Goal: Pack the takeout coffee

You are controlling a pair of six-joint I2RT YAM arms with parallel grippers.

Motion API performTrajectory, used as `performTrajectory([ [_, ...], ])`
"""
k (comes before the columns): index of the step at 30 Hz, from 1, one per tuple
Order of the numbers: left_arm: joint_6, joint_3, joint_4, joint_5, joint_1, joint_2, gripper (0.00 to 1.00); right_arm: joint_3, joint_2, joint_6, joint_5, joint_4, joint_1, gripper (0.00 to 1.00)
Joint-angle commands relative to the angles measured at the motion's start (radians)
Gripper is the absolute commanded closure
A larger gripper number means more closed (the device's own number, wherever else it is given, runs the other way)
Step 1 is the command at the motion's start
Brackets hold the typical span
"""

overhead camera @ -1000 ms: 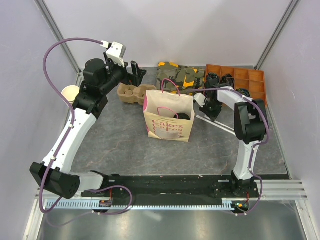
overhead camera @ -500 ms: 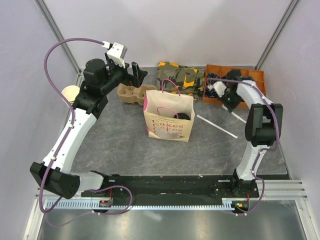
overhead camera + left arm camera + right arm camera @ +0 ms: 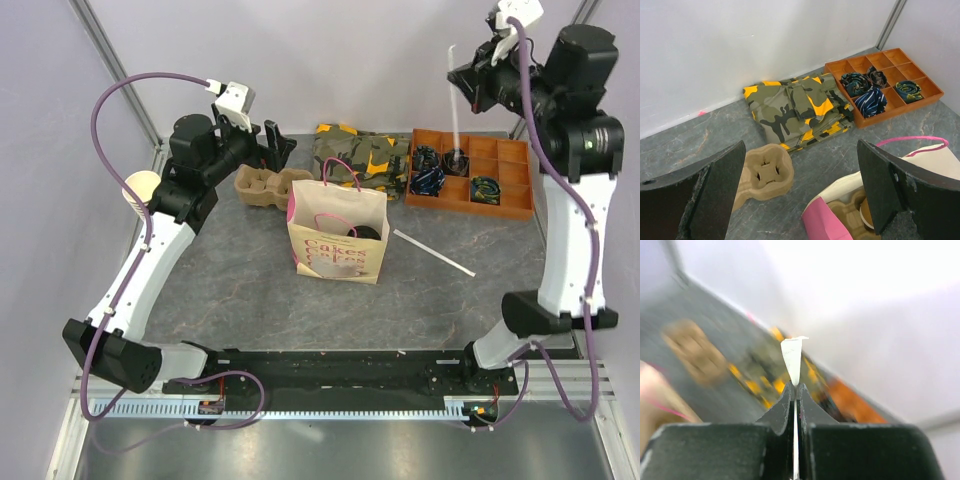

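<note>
A paper bag (image 3: 338, 235) with pink handles stands mid-table. Inside it sits a pulp carrier (image 3: 847, 212), and a dark round top (image 3: 366, 232) there looks like the takeout coffee's lid. In the left wrist view only a tan cup edge (image 3: 865, 214) shows, half hidden by my finger. My left gripper (image 3: 272, 145) (image 3: 801, 150) hangs open and empty above the bag's far left corner. High at the back right, my right gripper (image 3: 468, 82) (image 3: 795, 386) is shut on a white wrapped straw (image 3: 455, 115) (image 3: 792, 357) that hangs over the orange tray.
A second straw (image 3: 432, 252) lies right of the bag. A spare pulp carrier (image 3: 262, 187) (image 3: 762, 175) sits behind it, next to folded camouflage cloth (image 3: 362, 155) (image 3: 795, 107). The orange tray (image 3: 500, 205) (image 3: 890, 107) holds rolled ties. Stacked paper cups (image 3: 140, 190) lie far left.
My right gripper closed on one straw beside the bag and rose high to the back right with it. The other straw stayed on the table. The left arm barely moved.
</note>
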Motion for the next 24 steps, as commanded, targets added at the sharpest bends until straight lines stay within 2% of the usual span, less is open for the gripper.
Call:
performTrajectory([
  [1,-0.04,0.039,0.022,-0.008,0.005,-0.011,0.0,-0.084,-0.117,0.409,-0.158,0.315,0.092,1.0],
  [6,-0.035,0.031,0.025,-0.035,0.006,-0.019,0.0,-0.06,-0.137,0.494,-0.171,0.391,0.21,1.0],
  [10,-0.038,0.024,0.028,-0.062,0.006,-0.025,0.0,-0.114,-0.139,0.536,-0.184,0.463,0.285,1.0],
  [15,-0.031,0.017,0.028,-0.077,0.008,-0.042,0.0,-0.207,-0.114,0.435,-0.146,0.432,0.4,1.0],
  [18,-0.042,0.016,0.036,-0.079,0.015,-0.043,0.0,-0.188,-0.073,0.38,-0.118,0.397,0.465,1.0],
  [21,-0.045,0.017,0.039,-0.079,0.024,-0.048,0.0,-0.152,-0.031,0.32,-0.092,0.292,0.525,1.0],
  [24,-0.045,0.017,0.042,-0.078,0.035,-0.053,0.0,-0.192,-0.027,0.229,-0.044,0.276,0.557,1.0],
])
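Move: The straw is already pinched upright in the right gripper. The open paper bag it goes to stands about 19 cm to this hand's left and 8 cm back, its middle some 38 cm below. The camo cloth lies about 19 cm ahead and 12 cm left, the sorting tray 15 cm ahead and 18 cm right, both near table height. From the left hand the bag is roughly 10 cm right, 6 cm back and 28 cm down. Swing the right gripper quickly left, about 23 cm in all, carrying the straw in shut fingers to above the paper bag. Arc back and up by some 11 cm first, then sink to the starting height while still sweeping left. Turn the hand about 35 degrees counter-clockwise on the way, its left side raised. ##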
